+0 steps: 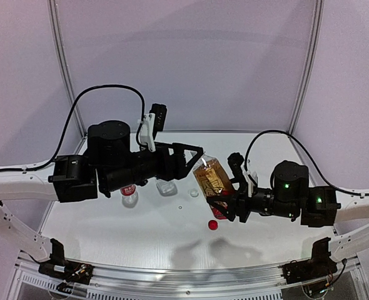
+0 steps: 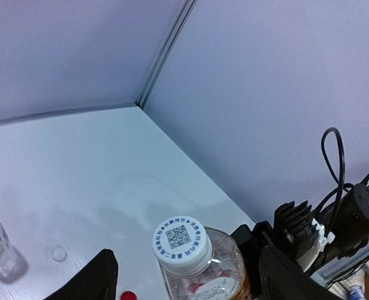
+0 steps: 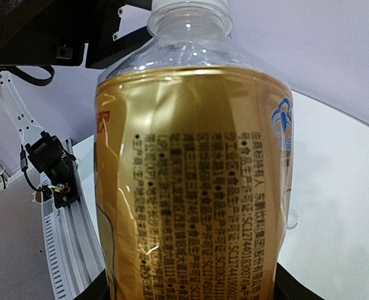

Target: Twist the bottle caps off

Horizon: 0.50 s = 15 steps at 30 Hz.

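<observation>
The amber bottle [image 1: 212, 178] with a gold label [image 3: 191, 187] is tilted above the table, and my right gripper [image 1: 225, 201] [image 3: 191, 290] is shut on its lower body. Its white cap with blue print [image 2: 181, 245] sits on the neck. My left gripper [image 1: 200, 160] [image 2: 187, 270] is open, with a finger on each side of that cap and a clear gap to both. A red cap [image 1: 213, 225] [image 2: 129, 296] lies loose on the table, and a small pale cap [image 1: 194, 193] [image 2: 59, 253] lies further back.
A clear bottle with a red label [image 1: 129, 194] stands under my left arm. Another clear bottle [image 1: 167, 187] [image 2: 0, 256] is beside it. The white table [image 1: 141, 237] is closed in by pale walls at the back and sides. A metal rail [image 1: 184, 275] runs along its near edge.
</observation>
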Each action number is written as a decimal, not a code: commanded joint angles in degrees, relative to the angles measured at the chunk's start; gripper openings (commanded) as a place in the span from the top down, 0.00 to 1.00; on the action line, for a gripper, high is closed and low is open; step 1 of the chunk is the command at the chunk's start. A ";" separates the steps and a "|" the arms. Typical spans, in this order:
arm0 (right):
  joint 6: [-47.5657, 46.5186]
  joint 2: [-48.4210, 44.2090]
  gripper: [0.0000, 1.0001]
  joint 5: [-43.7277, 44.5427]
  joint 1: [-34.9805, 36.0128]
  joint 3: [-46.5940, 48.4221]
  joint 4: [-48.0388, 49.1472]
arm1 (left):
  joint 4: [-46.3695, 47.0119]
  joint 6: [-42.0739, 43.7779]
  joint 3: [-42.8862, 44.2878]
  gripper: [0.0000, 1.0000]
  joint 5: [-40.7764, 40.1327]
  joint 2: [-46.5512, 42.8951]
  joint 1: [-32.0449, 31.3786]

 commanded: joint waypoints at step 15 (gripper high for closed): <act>1.44 -4.77 1.00 -16.51 -0.09 -1.47 6.70 | 18.40 17.77 -14.68 0.04 34.68 -15.91 9.20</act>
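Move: The white cap of the tea bottle lies right at the left hand's already loosened fingertips, about 1 cm ahead and 1 cm right, at the same height. On the table some 33 cm below, a loose white cap is about 12 cm ahead and 3 cm right, a loose red cap about 1 cm back and 9 cm right, and the open water bottle about 14 cm ahead and 8 cm left. From the right hand, which grips the tea bottle, its cap is about 6 cm ahead, 4 cm left and 10 cm up. Leftwards and upwards the left hand backs off the tea bottle's cap, about 6 cm left and 5 cm up, drawing back a little towards the end, while its fingers spread from three-quarters to fully open and tip up some 20 degrees. The right hand keeps its grip on the bottle and carries it about 3 cm back and as much up, with a slight counter-clockwise turn. ##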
